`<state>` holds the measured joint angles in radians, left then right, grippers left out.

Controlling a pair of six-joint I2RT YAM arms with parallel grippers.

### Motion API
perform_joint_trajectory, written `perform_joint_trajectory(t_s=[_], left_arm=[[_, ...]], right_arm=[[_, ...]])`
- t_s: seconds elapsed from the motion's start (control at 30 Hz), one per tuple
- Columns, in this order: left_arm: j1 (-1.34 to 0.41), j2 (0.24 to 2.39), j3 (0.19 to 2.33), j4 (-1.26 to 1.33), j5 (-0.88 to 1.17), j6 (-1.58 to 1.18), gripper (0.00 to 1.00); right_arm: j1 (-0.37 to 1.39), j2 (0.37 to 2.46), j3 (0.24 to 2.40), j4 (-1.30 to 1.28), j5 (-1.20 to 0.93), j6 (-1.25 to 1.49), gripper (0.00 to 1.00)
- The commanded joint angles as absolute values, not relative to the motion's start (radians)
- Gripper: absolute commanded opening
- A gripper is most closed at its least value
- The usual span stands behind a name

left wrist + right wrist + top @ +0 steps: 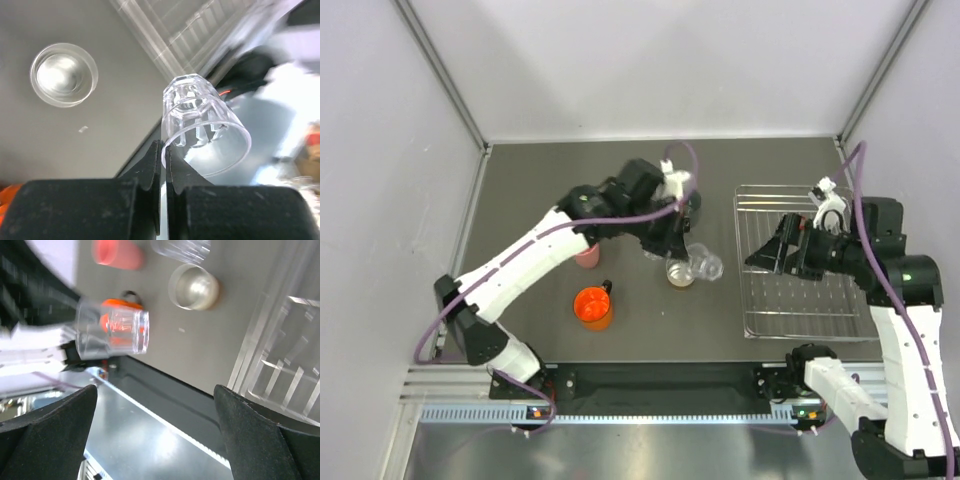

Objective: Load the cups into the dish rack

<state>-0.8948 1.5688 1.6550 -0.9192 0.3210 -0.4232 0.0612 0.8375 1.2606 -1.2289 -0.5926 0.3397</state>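
Observation:
My left gripper (690, 240) (163, 145) is shut on the rim of a clear cup (200, 120) (708, 266) (112, 335), which hangs tilted above the table, left of the dish rack (800, 265) (285, 350). A steel cup (680, 272) (63, 74) (194, 286) stands upright just below it. The pink cup (587, 255) (117, 252) and the orange cup (593, 307) (120, 315) stand further left. My right gripper (760, 255) (155, 387) is open and empty, over the rack's left edge, facing the held cup.
Another clear cup (180, 246) stands beside the steel one, mostly hidden under the left arm in the top view. Grey walls close the table on three sides. A black rail (660, 380) runs along the near edge.

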Motion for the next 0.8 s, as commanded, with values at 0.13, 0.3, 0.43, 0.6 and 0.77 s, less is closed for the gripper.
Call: perform_joint_trajectory(t_s=[0.13, 0.3, 0.43, 0.6, 0.77], left_arm=[[-0.664, 1.361, 1.491, -0.152, 0.854, -0.861, 0.0], [-0.623, 1.348, 1.361, 0.368, 0.928, -1.251, 0.0], [-0.623, 1.381, 1.351, 0.65, 0.951, -1.432, 0.0], [-0.623, 1.405, 1.365, 0.712, 0.969, -1.493, 0.0], [-0.624, 1.41, 1.359, 0.696, 0.971, -1.491, 0.0]], right_arm=[[0.052, 0.825, 1.388, -0.95, -0.905, 0.458, 1.0], [0.052, 0.784, 1.29, -0.423, -1.011, 0.846, 1.0], [0.054, 0.791, 1.209, -0.143, -1.023, 1.046, 1.0], [0.054, 0.831, 1.229, -0.02, -1.049, 1.138, 0.98], [0.055, 0.854, 1.252, 0.063, -1.071, 1.201, 0.96]])
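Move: The clear cup, already pinched at its rim by the left hand, hangs about 13 cm left of the open right gripper, 3 cm farther out and some 6 cm lower. From the left hand, that gripper is about 16 cm right, 3 cm back and 3 cm higher. The metal cup stands 8 cm ahead of the left hand, 2 cm left and 22 cm below. The rack's middle is 13 cm ahead, 10 cm right and 26 cm below the right hand. The clear cup, kept pinched by its rim, rises with the left hand some 23 cm, swinging a few centimetres forward and back, while that wrist rolls about 60 degrees from slanting down to pointing right, slightly upward. The right hand rises roughly 19 cm and goes 6 cm left towards the cup's base, its wide-open fingers tipping up to about level. ##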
